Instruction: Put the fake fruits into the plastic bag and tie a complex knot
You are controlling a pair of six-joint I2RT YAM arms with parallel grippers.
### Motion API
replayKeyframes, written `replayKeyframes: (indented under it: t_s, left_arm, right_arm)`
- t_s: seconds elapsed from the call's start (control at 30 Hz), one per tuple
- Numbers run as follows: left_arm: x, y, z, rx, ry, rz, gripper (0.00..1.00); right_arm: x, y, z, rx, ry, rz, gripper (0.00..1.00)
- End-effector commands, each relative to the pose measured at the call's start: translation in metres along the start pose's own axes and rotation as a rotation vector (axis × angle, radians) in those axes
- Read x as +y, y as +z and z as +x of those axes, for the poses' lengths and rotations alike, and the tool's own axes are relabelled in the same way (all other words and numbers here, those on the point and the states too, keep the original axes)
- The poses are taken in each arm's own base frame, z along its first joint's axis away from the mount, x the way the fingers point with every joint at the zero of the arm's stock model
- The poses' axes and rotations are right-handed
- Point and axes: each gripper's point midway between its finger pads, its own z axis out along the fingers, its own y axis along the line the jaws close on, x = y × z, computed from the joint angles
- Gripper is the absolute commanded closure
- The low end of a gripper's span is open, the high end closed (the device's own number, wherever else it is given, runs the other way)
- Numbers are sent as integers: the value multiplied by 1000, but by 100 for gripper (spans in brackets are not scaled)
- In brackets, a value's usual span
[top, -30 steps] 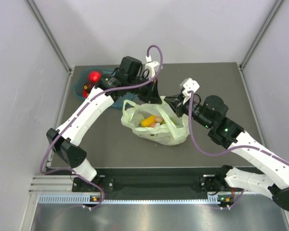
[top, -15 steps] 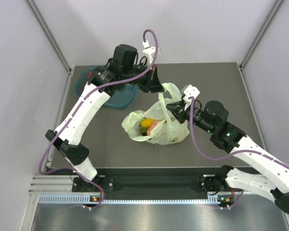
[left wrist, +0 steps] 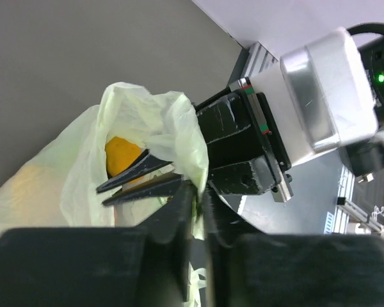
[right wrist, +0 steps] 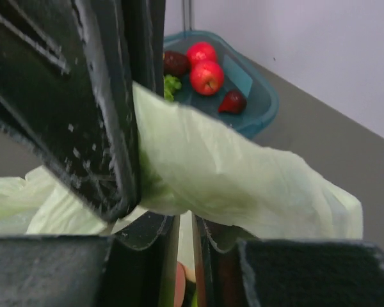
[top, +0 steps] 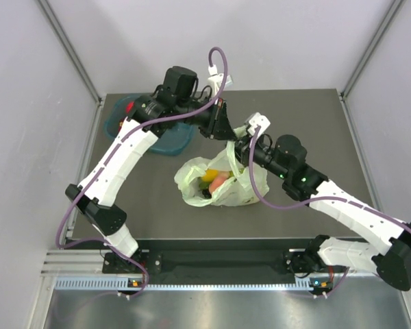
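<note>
The plastic bag (top: 245, 186) lies mid-table, pale green, with orange and peach fake fruits (top: 216, 179) showing inside. Above its far side, my left gripper (top: 227, 133) is shut on a strip of bag film (left wrist: 147, 121), with an orange fruit (left wrist: 121, 153) behind it. My right gripper (top: 241, 146) sits right beside it, fingers almost touching the left one's. In the right wrist view the right gripper (right wrist: 186, 230) is shut, with thin bag handle (right wrist: 230, 173) over its jaws. No knot is in view.
A teal tray (top: 166, 140) stands at the far left of the table, partly under the left arm. It holds red fruits (right wrist: 207, 77) and a dark one. The cage posts and white walls close in the table's sides.
The right gripper has moved down a little, still beside the left gripper. The bag's handles have been drawn up and its body is about as wide as before.
</note>
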Motion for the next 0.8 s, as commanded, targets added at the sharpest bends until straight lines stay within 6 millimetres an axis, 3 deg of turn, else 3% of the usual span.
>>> replayKeyframes:
  t_s: [0.0,0.07,0.2,0.4,0.53,0.63,0.7,0.77]
  left_arm:
    - [-28,-13,-9,-43,41,86,80]
    - [-30,-13,-9,-43,39,102,74]
    - [-37,-21,-21,-88,48,116,43]
    - [-36,-53,-44,-168,39,106,37]
    - [-14,-85,-54,-229,14,19,28]
    - [1,-102,-44,-236,5,-94,18]
    - [8,-109,-28,-220,-16,-164,10]
    - [23,-118,-13,-229,-30,-278,8]
  right_arm:
    - [7,7,-44,-191,29,-60,86]
    - [7,9,-47,-236,44,-64,85]
    - [6,9,-49,-310,73,-63,84]
    - [0,16,-54,-364,97,-61,85]
    - [-1,23,-60,-380,107,-65,86]
    - [-2,30,-63,-380,111,-66,86]
    - [-3,33,-68,-384,108,-67,85]
    - [-4,38,-64,-368,110,-64,85]
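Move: The bag's upper strip lies right at the tips of both hands, no distance from either. The bag's fruit-filled body rests about 6 cm back from the left hand, 1 cm to its left and 28 cm below; from the right hand it is some 7 cm back, 5 cm left and 20 cm below. The fruit basket stands about 24 cm ahead of the left hand, 35 cm to its left and 33 cm below. The bag's strip comes free of the left fingers as they spread nearly wide; that hand rises a little first, then sweeps left about 9 cm, ending some 5 cm higher, turning about 15 degrees counter-clockwise. The right fingers keep their pinch on the strip and carry it slightly left, forward and up, rolling about 15 degrees so their left side lifts. ##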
